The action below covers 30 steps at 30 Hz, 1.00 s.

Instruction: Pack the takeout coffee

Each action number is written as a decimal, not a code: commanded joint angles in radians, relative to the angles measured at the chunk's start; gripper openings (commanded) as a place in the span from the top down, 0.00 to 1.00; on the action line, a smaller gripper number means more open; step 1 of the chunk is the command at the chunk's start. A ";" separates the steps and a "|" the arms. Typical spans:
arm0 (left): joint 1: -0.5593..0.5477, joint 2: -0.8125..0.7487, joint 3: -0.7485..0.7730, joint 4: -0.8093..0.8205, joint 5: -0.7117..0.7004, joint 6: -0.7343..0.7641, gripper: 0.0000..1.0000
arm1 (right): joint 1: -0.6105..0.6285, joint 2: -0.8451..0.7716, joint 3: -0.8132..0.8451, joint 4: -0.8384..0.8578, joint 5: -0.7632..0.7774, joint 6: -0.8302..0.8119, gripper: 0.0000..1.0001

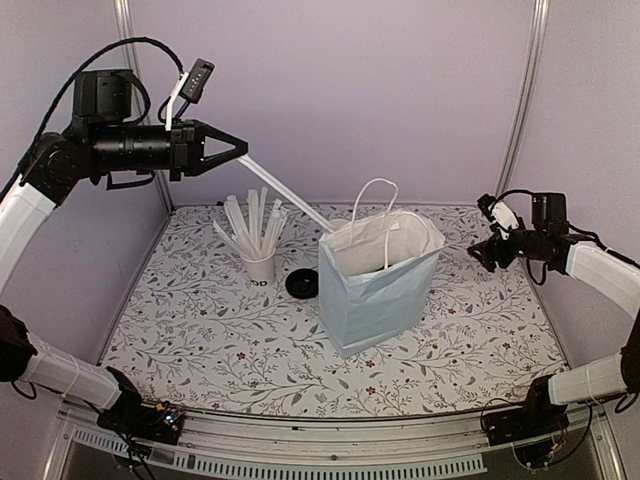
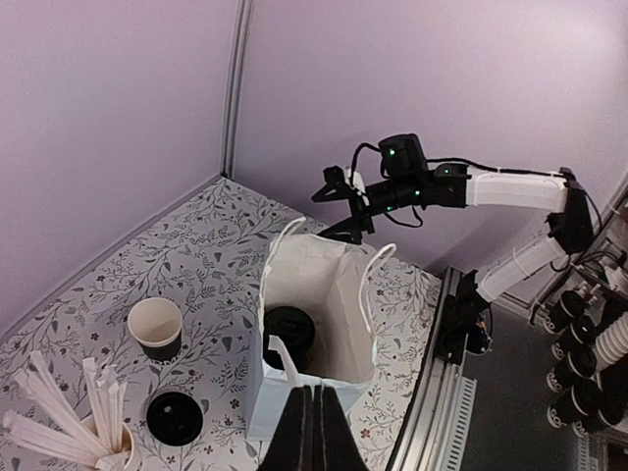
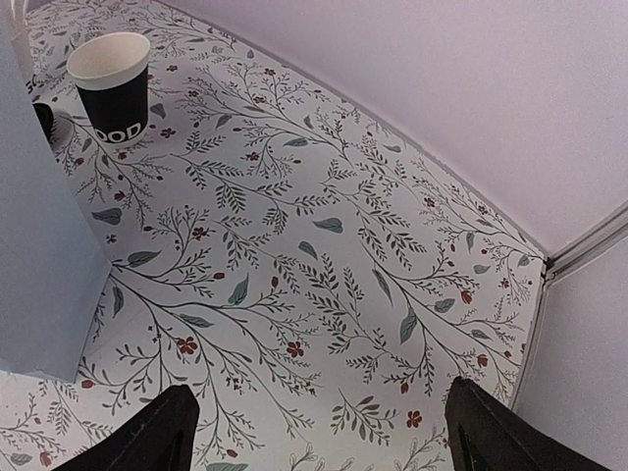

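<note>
One takeout coffee cup (image 2: 155, 327), black with a cream inside, stands open on the table behind the pale blue bag (image 2: 314, 294); the right wrist view shows this cup (image 3: 115, 83) too. A second black cup (image 2: 289, 334) with a dark top sits inside the bag. My left gripper (image 1: 235, 150) is raised high at the back left, above the bag, and is shut on a white straw (image 1: 290, 195) that slants down toward the bag's mouth. My right gripper (image 1: 478, 252) hovers open and empty to the right of the bag (image 1: 380, 280).
A white cup of straws (image 1: 258, 262) stands left of the bag, with a flat black lid (image 1: 301, 284) between them. The bag's white handles (image 1: 375, 195) stick up. Purple walls close the back and sides.
</note>
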 commanded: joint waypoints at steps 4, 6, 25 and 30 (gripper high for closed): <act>-0.074 0.062 0.016 -0.010 0.025 0.029 1.00 | 0.006 0.014 -0.006 -0.014 -0.015 -0.015 0.09; -0.099 0.099 0.048 -0.053 -0.032 0.046 1.00 | 0.006 0.020 -0.003 -0.018 -0.013 -0.018 0.09; -0.227 0.498 0.179 -0.047 -0.076 0.046 0.89 | 0.007 0.009 -0.005 -0.032 -0.020 -0.030 0.09; -0.247 0.567 0.210 -0.019 -0.094 0.042 0.55 | 0.008 0.013 -0.004 -0.034 -0.018 -0.032 0.09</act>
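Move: The left hand, holding a straw, is bound for the paper bag, whose middle lies about 21 cm to the right, 2 cm ahead and 33 cm below. The straw cup is some 10 cm ahead and 6 cm left, the black lid 8 cm ahead and 4 cm right, the empty cup 18 cm ahead and 13 cm right, all 40 to 46 below. From the right hand, the bag is about 22 cm left, 10 cm back and 6 cm below. The left hand sinks about 16 cm and swings 15 cm right to the bag's mouth, tipping down, then opens. ##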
